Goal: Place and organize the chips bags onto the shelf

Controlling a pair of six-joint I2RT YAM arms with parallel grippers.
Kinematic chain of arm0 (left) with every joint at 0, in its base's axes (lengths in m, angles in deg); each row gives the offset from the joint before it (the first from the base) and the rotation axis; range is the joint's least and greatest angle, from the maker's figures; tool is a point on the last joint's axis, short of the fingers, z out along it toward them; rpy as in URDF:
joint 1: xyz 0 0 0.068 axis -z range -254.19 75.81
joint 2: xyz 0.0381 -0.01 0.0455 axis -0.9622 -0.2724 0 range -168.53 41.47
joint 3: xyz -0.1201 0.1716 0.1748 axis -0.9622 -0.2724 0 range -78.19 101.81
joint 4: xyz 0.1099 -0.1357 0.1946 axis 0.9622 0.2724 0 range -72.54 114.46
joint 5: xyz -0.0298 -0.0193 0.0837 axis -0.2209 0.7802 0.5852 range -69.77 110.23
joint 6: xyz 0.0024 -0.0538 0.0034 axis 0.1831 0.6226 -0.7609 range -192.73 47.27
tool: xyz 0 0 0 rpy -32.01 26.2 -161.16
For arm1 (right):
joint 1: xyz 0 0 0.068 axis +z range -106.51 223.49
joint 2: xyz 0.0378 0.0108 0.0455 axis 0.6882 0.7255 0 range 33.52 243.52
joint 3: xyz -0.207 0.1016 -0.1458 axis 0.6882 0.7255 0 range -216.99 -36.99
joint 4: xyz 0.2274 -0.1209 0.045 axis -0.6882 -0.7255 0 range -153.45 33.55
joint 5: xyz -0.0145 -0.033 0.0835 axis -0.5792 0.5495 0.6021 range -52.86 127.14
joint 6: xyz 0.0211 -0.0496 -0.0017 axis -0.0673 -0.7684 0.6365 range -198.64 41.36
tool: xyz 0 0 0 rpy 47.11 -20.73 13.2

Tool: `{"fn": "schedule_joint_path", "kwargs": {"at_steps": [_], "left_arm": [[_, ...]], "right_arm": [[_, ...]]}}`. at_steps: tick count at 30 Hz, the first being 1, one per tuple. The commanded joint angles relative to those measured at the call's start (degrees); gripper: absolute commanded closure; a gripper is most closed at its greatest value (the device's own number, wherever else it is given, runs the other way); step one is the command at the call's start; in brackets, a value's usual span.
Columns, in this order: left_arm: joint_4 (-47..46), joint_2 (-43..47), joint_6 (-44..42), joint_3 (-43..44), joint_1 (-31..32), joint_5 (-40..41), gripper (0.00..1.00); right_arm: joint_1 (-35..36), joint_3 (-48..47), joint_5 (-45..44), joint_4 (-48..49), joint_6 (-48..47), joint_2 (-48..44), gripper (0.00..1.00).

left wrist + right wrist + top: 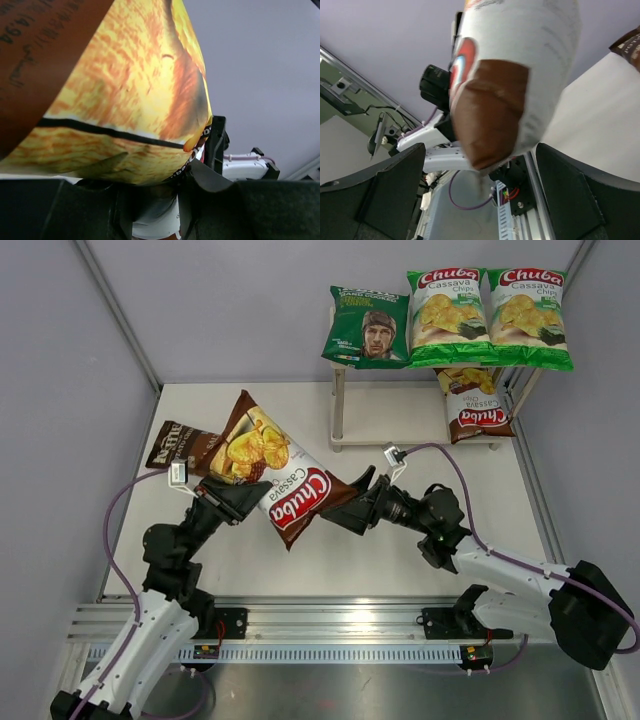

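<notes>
My left gripper (243,502) is shut on a brown "Chuba" bag (285,475) and holds it tilted above the table. The bag fills the left wrist view (125,100), and its lower part sits between the left gripper's (155,207) fingers. My right gripper (347,502) is open at the bag's right end. In the right wrist view the bag (520,75) hangs between its wide-open fingers (395,185) without touching them. The shelf (339,405) stands at the back right. Its top tier holds the dark green "REAL" bag (367,328) and two green-white "Chuba" bags (447,305) (525,310). Another brown "Chuba" bag (475,405) is on the lower tier. The "Sea Salt" bag (180,443) lies on the table at the left.
Grey walls close in the white table (420,560) on three sides. An aluminium rail (330,625) with the arm bases runs along the near edge. Purple cables (470,485) loop off both arms.
</notes>
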Motion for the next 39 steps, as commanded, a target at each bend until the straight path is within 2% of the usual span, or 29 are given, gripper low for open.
{"fn": "schedule_joint_path", "kwargs": {"at_steps": [1, 4, 11, 19, 26, 29, 31, 33, 34, 35, 36, 37, 38, 39], "left_arm": [[-7.31, 1.52, 4.52, -1.99, 0.33, 7.86, 0.82], [-8.19, 3.1, 6.54, -4.28, 0.86, 11.82, 0.82], [-10.48, 4.34, 8.21, -5.78, 3.05, 15.43, 0.82], [-15.49, 2.32, 10.33, -7.01, 6.48, 17.8, 0.85], [-17.24, -0.84, 8.39, -8.32, 13.42, 21.58, 0.85], [-17.6, -1.72, 7.52, -9.55, 15.44, 22.81, 0.85], [-18.56, -2.16, 7.42, -10.61, 16.41, 23.34, 0.84], [-20.05, -2.52, 7.78, -12.45, 17.12, 23.69, 0.8], [-20.76, -2.43, 7.86, -12.81, 17.21, 23.52, 0.77], [-20.68, -2.34, 7.43, -13.07, 17.12, 23.34, 0.74], [-20.33, -1.65, 6.99, -13.16, 17.21, 23.25, 0.66], [-19.37, -1.2, 6.11, -13.25, 17.21, 23.08, 0.61], [-18.49, -0.59, 5.67, -13.34, 17.21, 23.08, 0.52], [-17.43, 0.72, 5.32, -13.34, 17.21, 23.16, 0.29]], "right_arm": [[5.1, -0.03, -7.63, 9.59, 0.16, 0.06, 0.01], [8.54, -0.11, -12.91, 9.33, -2.14, -0.65, 0.01], [11.44, -1.17, -25.92, -0.34, -1.36, -0.47, 0.01], [13.03, -2.05, -24.35, 5.27, -1.27, 5.32, 0.01], [13.03, -4.33, -23.99, 7.92, -3.2, 7.26, 0.01], [13.03, -5.21, -25.93, 6.0, -4.26, 6.91, 0.05], [13.03, -5.47, -27.94, 3.28, -4.7, 6.56, 0.14], [13.03, -4.6, -29.52, 3.26, -4.88, 6.65, 0.23], [12.94, -3.99, -30.06, 3.96, -4.88, 6.65, 0.36], [12.94, -2.76, -30.41, 4.49, -4.96, 6.56, 0.41], [12.59, -2.14, -30.41, 4.93, -5.14, 6.38, 0.46], [12.33, -1.61, -30.41, 5.54, -4.96, 6.12, 0.57], [11.89, -0.56, -30.15, 6.16, -5.14, 5.77, 0.6], [10.93, 0.06, -29.71, 6.95, -4.96, 5.51, 0.62]]}}
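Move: The brown Chuba bag already hangs in the air in the left fingers, its middle about 5 cm ahead and 4 cm right of that hand, slightly above. From the open right hand, that middle is some 17 cm left and 5 cm ahead, roughly level, with the bag's bottom edge nearest. The sea salt bag lies on the table about 23 cm ahead, 20 cm left and 28 cm below the left hand. The right hand, fingers wide open, first draws back a little, then reaches left and forward onto the bag's bottom end, about 4 cm to the left in all and slightly lower, turning some 15 degrees clockwise, and closes its fingers about halfway to pinch that brown edge. Meanwhile the left hand keeps its hold, swings a little right and back left, sinks about 3.5 cm with its left side rolling down some 15 degrees, and only at the very end starts opening its fingers as the right ones close. ##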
